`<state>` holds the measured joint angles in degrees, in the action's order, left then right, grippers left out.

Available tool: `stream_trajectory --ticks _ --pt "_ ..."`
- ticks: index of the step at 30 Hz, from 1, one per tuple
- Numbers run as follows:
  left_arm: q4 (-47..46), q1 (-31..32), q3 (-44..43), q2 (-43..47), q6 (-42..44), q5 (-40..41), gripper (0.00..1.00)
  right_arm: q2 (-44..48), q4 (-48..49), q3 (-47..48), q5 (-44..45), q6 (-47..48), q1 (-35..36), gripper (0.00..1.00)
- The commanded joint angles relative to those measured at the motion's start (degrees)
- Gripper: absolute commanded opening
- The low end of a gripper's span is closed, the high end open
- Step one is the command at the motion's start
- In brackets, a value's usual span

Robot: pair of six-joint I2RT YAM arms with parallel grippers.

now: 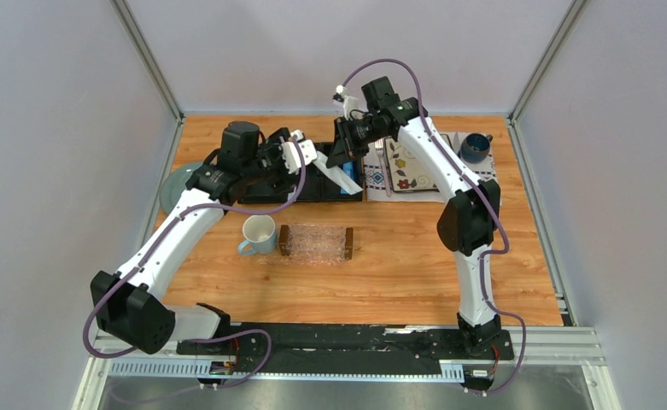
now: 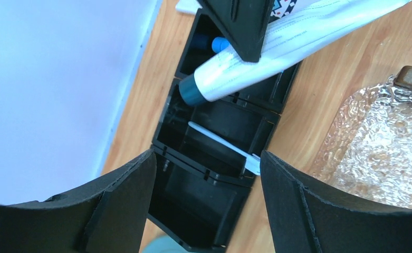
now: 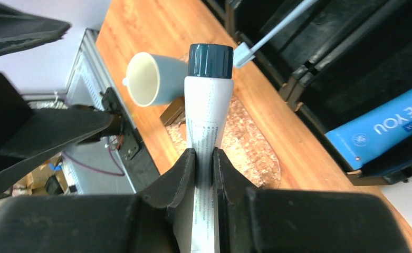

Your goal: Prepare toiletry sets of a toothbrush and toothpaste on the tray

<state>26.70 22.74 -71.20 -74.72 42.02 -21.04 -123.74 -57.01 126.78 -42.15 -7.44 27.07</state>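
Observation:
My right gripper [image 3: 204, 158] is shut on the middle of a white toothpaste tube [image 3: 208, 105] with a dark blue cap and holds it in the air over the black organizer [image 1: 313, 190]. The tube also shows in the top view [image 1: 347, 178] and the left wrist view [image 2: 277, 50]. The pale toothbrush [image 2: 219, 139] lies slanted in the organizer's middle compartment, its head over the wall. It also shows in the right wrist view [image 3: 277, 29]. My left gripper [image 2: 208, 200] is open and empty above the organizer's left part. The clear tray [image 1: 316, 241] with brown end bars lies bare mid-table.
A pale blue mug [image 1: 259, 234] stands just left of the tray. A blue toothpaste box [image 3: 388, 126] lies in the organizer's right compartment. A floral plate [image 1: 411, 166] on a cloth and a dark blue cup [image 1: 475, 147] are at the back right. A green plate [image 1: 176, 184] is at the back left.

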Motion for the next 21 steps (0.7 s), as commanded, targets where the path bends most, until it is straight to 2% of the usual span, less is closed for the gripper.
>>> stream_trajectory --ticks 1,8,21 --pt "-3.75 2.04 0.79 0.97 9.56 -0.23 0.8 4.48 -3.36 0.92 -8.99 4.89 -0.35 0.0" --pt "-2.88 4.85 1.77 1.51 18.43 -0.5 0.81 4.65 -8.37 0.48 -13.74 7.18 -0.18 0.0" --pt "3.0 7.49 -0.7 -1.66 26.62 0.21 0.82 5.88 -12.07 -0.75 -17.79 12.19 0.7 0.0"
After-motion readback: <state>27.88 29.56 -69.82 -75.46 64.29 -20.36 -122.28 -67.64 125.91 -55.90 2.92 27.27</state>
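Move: The white toothpaste, held in my right hand, lies about 9 cm to the right of my left hand, some 1 cm ahead and 4 cm lower. Below my left hand by roughly 17 cm, the toothbrush lies 5 cm straight ahead, and the blue toothpaste 6 cm ahead and 13 cm right. From my right hand, the open left fingers are about 9 cm left, 2 cm back and 4 cm higher. With my right hand I keep the white toothpaste pinched and draw it back about 6 cm and slightly up, swinging it a little counter-clockwise, to bring its cap to my left fingers. My left hand, fingers staying wide open, eases right and a little back towards the tube, rolling and turning clockwise, some 25 degrees in all, to line up with the cap. ##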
